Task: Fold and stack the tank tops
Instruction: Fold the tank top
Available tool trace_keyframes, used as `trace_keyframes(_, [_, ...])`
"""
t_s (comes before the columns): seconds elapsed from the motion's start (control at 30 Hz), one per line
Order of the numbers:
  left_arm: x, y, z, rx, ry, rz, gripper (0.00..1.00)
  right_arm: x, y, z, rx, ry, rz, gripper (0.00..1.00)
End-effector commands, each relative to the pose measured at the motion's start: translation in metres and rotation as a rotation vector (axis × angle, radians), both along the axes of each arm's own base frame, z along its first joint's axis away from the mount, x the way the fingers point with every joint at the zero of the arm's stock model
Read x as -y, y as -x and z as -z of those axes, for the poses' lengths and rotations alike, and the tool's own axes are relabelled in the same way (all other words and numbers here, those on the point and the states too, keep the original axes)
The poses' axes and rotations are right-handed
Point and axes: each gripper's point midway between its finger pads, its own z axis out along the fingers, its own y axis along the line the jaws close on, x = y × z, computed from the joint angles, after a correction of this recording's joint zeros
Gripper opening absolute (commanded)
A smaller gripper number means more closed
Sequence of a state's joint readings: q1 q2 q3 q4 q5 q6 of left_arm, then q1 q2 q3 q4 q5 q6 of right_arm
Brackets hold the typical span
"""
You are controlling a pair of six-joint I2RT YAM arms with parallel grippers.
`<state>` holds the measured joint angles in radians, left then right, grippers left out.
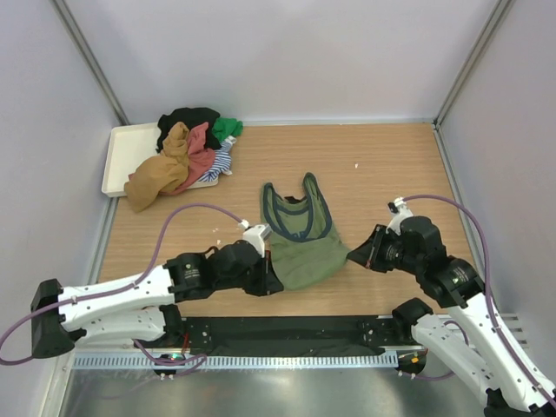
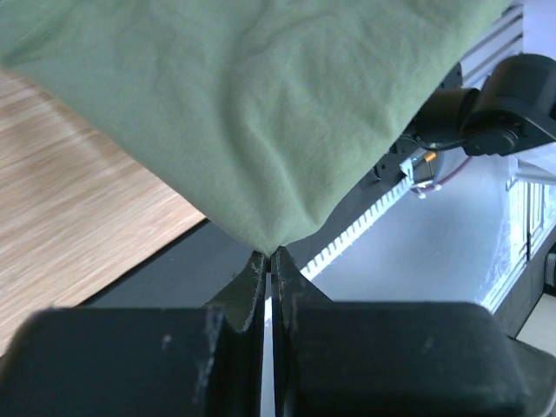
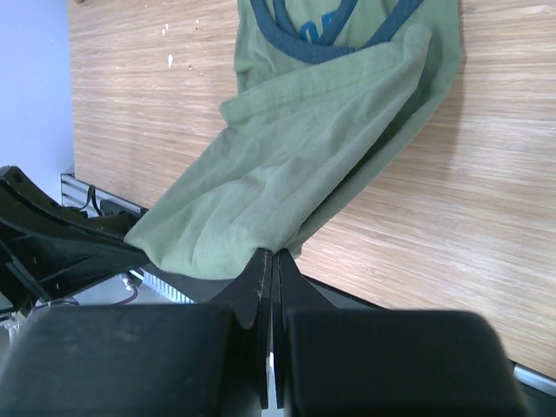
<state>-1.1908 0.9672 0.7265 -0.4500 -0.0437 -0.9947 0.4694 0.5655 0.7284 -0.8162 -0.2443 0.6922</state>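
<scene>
An olive green tank top point(image 1: 300, 239) with navy trim lies on the wooden table, straps toward the far side. My left gripper point(image 1: 271, 280) is shut on its near left hem corner point(image 2: 265, 239). On the other side, my right gripper point(image 1: 356, 254) is shut on the near right hem corner point(image 3: 278, 243). The hem is lifted well off the table between the two grippers. Its navy straps and blue chest print point(image 3: 317, 26) show in the right wrist view. A heap of other tank tops point(image 1: 182, 156), mustard, red, black, green and striped, lies at the far left.
A cream rectangular tray point(image 1: 122, 156) sits at the far left under part of the heap. Grey walls enclose the table on three sides. A black rail and metal strip point(image 1: 287, 334) run along the near edge by the arm bases.
</scene>
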Motion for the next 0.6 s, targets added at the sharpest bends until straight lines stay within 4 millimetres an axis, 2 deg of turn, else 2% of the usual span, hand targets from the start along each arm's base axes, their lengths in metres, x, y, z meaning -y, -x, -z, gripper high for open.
trace_keyframes(0.0, [0.017,0.002,-0.022,0.021,0.043,0.002,0.00,0.003,-0.004,-0.027,0.073,-0.027,0.034,0.01])
trace_keyframes(0.13, [0.033,0.019,-0.029,0.039,0.051,0.045,0.00,0.011,-0.004,-0.041,0.117,-0.033,0.076,0.01])
trace_keyframes(0.4, [0.058,0.039,-0.046,0.056,0.104,0.075,0.00,0.028,-0.002,-0.072,0.218,-0.051,0.155,0.01])
trace_keyframes(0.57, [0.080,0.053,-0.054,0.032,0.162,0.121,0.00,0.033,-0.008,-0.074,0.233,-0.037,0.197,0.01])
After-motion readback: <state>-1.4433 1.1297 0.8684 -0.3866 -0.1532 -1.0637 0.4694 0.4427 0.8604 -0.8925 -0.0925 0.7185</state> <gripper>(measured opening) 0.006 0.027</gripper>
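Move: Both shut grippers already hold the lifted hem of the folded green tank top. Its neckline, still on the table, lies about 24 cm ahead of the left hand, 5 cm right and 14 cm below; from the right hand, some 17 cm ahead, 11 cm left and 17 cm below. The table's front edge is roughly 3 cm behind the left hand and 14 cm down; the clothes pile is about 40 cm ahead and 27 cm left of that hand. Keep both pinches shut on the hem corners. Draw the left gripper back and to the right about 8 cm, out past the table's front edge, rising slightly and turning a little clockwise. Meanwhile raise the right gripper some 6 cm, easing it right, away from the neckline, tipping its fingers upward about 10 degrees and turning slightly clockwise. ##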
